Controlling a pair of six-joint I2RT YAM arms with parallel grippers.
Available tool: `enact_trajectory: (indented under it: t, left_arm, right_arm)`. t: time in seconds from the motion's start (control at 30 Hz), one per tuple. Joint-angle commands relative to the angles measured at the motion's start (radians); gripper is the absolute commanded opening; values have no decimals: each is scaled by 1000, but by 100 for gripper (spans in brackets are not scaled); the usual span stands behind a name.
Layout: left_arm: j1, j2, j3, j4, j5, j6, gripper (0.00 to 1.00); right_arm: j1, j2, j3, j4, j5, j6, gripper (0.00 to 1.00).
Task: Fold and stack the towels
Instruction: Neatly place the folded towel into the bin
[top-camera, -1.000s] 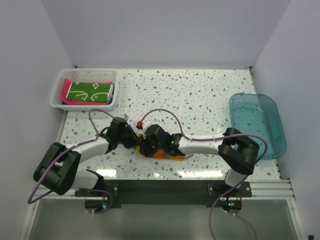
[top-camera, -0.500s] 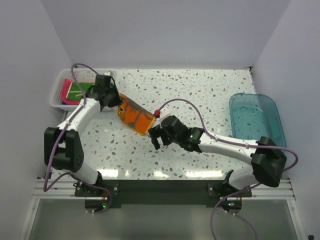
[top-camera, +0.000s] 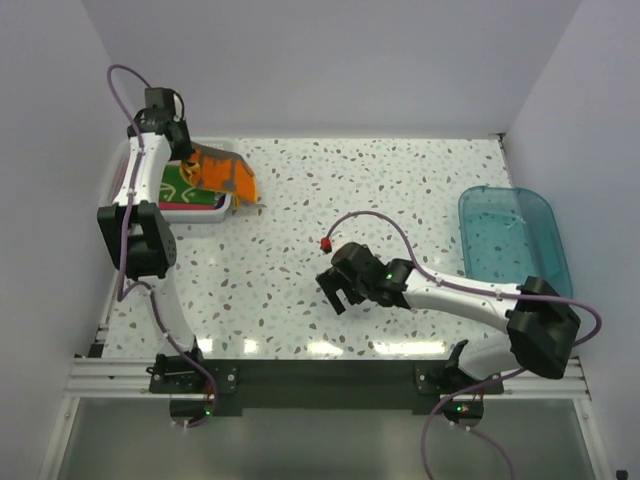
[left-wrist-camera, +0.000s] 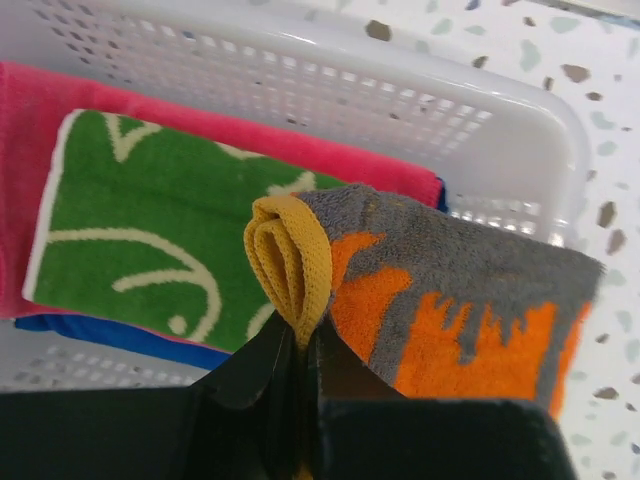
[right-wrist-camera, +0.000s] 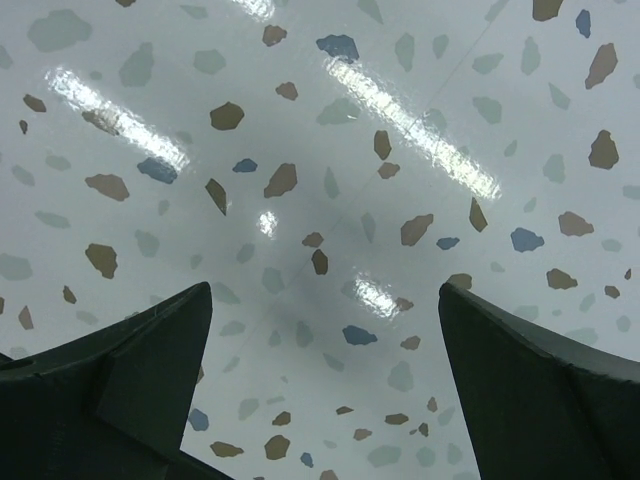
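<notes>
My left gripper (top-camera: 192, 165) (left-wrist-camera: 300, 345) is shut on the folded grey and orange towel (top-camera: 226, 175) (left-wrist-camera: 470, 300), pinching its yellow trim. The towel hangs over the right edge of the white basket (top-camera: 122, 178) (left-wrist-camera: 500, 150). Inside the basket lie folded towels: the green patterned one (top-camera: 185, 185) (left-wrist-camera: 150, 230) on top, a pink one (left-wrist-camera: 40, 110) under it and a blue one (left-wrist-camera: 110, 338) at the bottom. My right gripper (top-camera: 341, 288) (right-wrist-camera: 325, 330) hangs open over bare tabletop in the middle, with nothing between its fingers.
A clear blue plastic tub (top-camera: 510, 245) stands at the table's right edge. White walls close in the table at the back and both sides. The speckled tabletop (top-camera: 380, 190) stretches between basket and tub.
My left arm has carried the grey and orange towel from the table's middle up and left to the basket. My right gripper has let go of it, opened wide and stayed mid-table.
</notes>
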Motion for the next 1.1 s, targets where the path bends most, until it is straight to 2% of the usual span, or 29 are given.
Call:
enact_trajectory:
  t: [0.0, 0.17, 0.43, 0.7, 0.9, 0.93, 0.97, 1.0, 1.03, 1.07]
  left_arm:
    - [34, 82, 139, -88, -81, 126, 0]
    - [68, 136, 185, -59, -59, 206, 0]
    - [80, 159, 214, -30, -145, 286, 0]
    - [89, 201, 222, -22, -294, 347, 0]
    - [91, 250, 208, 12, -406, 378, 5]
    - [92, 256, 199, 34, -420, 378, 8]
    - [92, 265, 191, 45, -437, 381, 15]
    - [92, 270, 187, 54, -447, 381, 25]
    - [92, 274, 175, 73, -464, 376, 47]
    - [91, 282, 171, 76, -501, 372, 55]
  right_arm:
    - [-20, 14, 62, -74, 19, -58, 99]
    - [-40, 59, 122, -117, 22, -98, 99]
    - [-54, 129, 177, -154, 8, -101, 99]
    - [-56, 146, 191, -181, 31, -99, 99]
    - [-57, 155, 208, -204, 44, -95, 99]
    - [-59, 152, 206, -206, 47, -93, 99]
    - [-57, 149, 205, -207, 48, -91, 99]
    - [-59, 149, 200, -211, 47, -90, 98]
    - [-57, 148, 200, -212, 48, -87, 99]
    - [-57, 148, 202, -217, 47, -85, 99]
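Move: My left hand holds the yellow-edged end of the folded orange towel, whose other end hangs to the right. The stack of towels it goes onto, green uppermost, has its middle some 14 cm below, about 4 cm left and 2 cm ahead. The bin's right rim is about 10 cm to my right and 3 cm ahead, its left rim some 20 cm left and 3 cm ahead. From my right hand the stack lies roughly 32 cm ahead, 41 cm left and 5 cm lower. I carry the gripped end about 12 cm left across the green towel towards the bin's left wall, sinking 3 cm, lifting slightly, then lowering again to lay the towel along the stack. Meanwhile my left wrist tilts some 30 degrees so the fingertips swing left and down, and at the very end those fingers start to open. My open right hand eases 2 cm forward over the bare table. ##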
